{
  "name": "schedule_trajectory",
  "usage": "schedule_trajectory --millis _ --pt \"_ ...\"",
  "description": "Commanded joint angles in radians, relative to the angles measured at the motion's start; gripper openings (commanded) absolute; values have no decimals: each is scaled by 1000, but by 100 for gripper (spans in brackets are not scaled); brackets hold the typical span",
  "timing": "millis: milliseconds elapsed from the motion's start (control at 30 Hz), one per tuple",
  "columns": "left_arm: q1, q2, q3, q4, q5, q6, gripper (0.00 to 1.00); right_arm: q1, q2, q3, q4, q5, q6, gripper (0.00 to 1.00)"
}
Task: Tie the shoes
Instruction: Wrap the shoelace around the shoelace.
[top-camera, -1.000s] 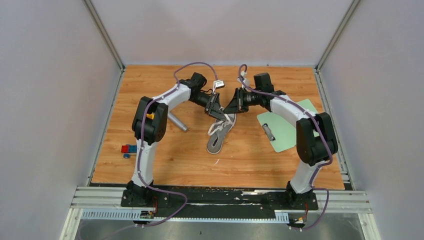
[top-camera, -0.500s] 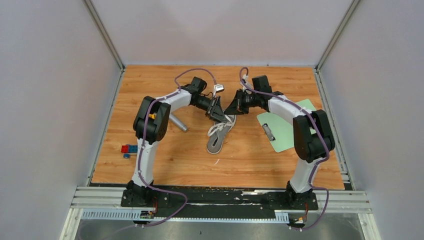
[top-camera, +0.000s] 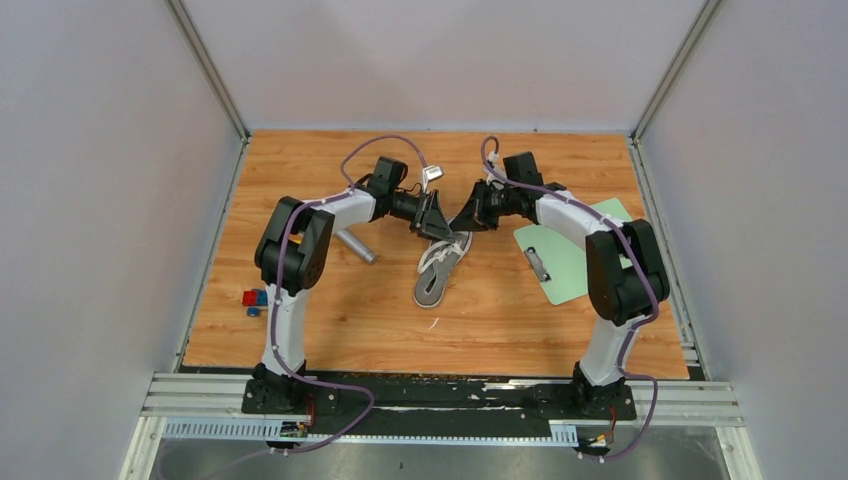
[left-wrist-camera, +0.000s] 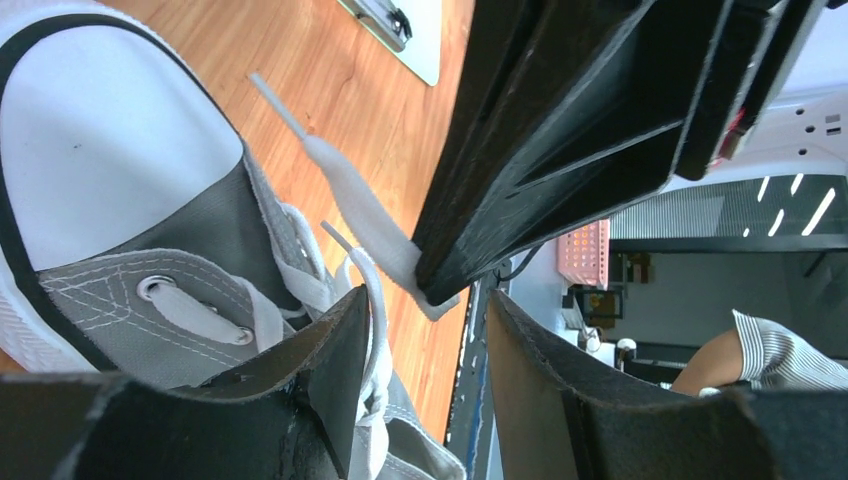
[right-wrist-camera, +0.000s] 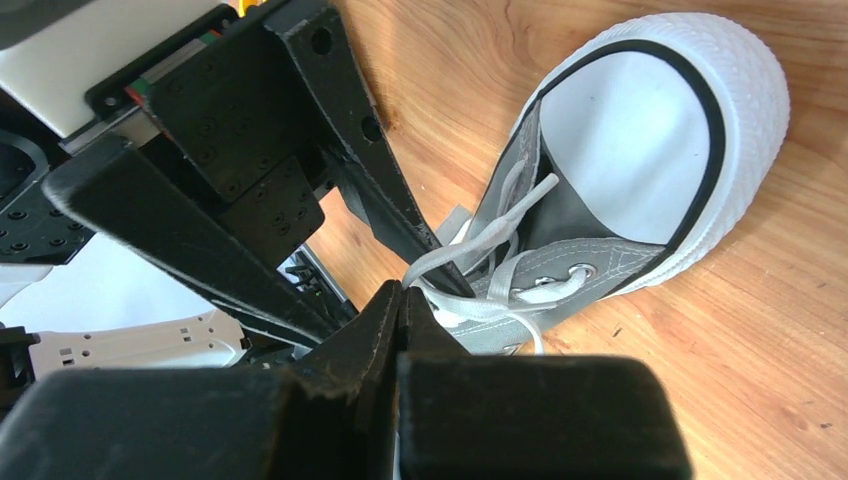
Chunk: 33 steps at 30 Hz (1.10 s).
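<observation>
The shoes are one grey canvas sneaker (top-camera: 436, 272) with a white toe cap (left-wrist-camera: 105, 130), lying mid-table with its toe toward the back right. Both grippers meet over the toe end. My right gripper (right-wrist-camera: 402, 291) is shut on a white lace (left-wrist-camera: 365, 215), which it holds stretched up from the eyelets; its black tip (left-wrist-camera: 440, 275) shows in the left wrist view. My left gripper (left-wrist-camera: 425, 315) stands open just beside that tip. Another lace strand (left-wrist-camera: 378, 300) runs along the inner face of its left finger (left-wrist-camera: 320, 370). Crossed laces (right-wrist-camera: 520, 290) lie over the tongue.
A green clipboard (top-camera: 570, 262) lies right of the sneaker under the right arm. A metal cylinder (top-camera: 355, 245) rests left of the sneaker beside the left arm. Small red and blue blocks (top-camera: 257, 298) sit near the table's left edge.
The left arm has folded lower, its elbow swinging out to the left, and its gripper has settled slightly down at the shoe's toe. The right gripper has sunk a little.
</observation>
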Motion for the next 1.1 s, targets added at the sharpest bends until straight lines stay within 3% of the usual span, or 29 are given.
schedule_trajectory --millis 0,133,267,567,800,900,1033,1067 --pt "4 -74 -27 113 4 -57 54 20 -9 2 28 -15 46 0" --pt "3 -87 -45 164 -19 -87 54 40 14 28 44 -31 66 0" --pt "3 -90 -41 102 -33 -39 51 57 28 38 49 -25 72 0" --pt "3 -103 -26 -55 2 139 25 62 -1 12 54 0 46 0" --pt "3 -106 41 -199 7 274 17 62 -8 4 59 -8 -1 0" --pt "3 -110 58 -237 5 295 12 52 -27 11 58 -11 -41 12" --pt "3 -117 72 -277 8 329 10 8 -66 -2 70 -101 -172 50" --pt "3 -118 76 -283 9 338 10 -7 -74 -6 71 -162 -237 55"
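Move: The lace end, still pinched in the right fingertips, sits about 1 cm to the right of the left hand's point, level with it front to back and in height, at the mouth of its half-open fingers. The shoe's middle is roughly 5 cm back, 1 cm left and 6 cm below the left hand. A silver tube lies some 20 cm to its left, 9 cm down. From the right hand, the gap between the left fingers is about 1 cm left, level. The left fingers close on the lace end that the right fingertips feed in between them, drawing some 1.5 cm left and 1 cm back as they shut. The right hand, keeping its pinch, goes about 2 cm left and a little back and down, waits while the left closes, then opens to about half and starts backing off to the right, about 1 cm. ##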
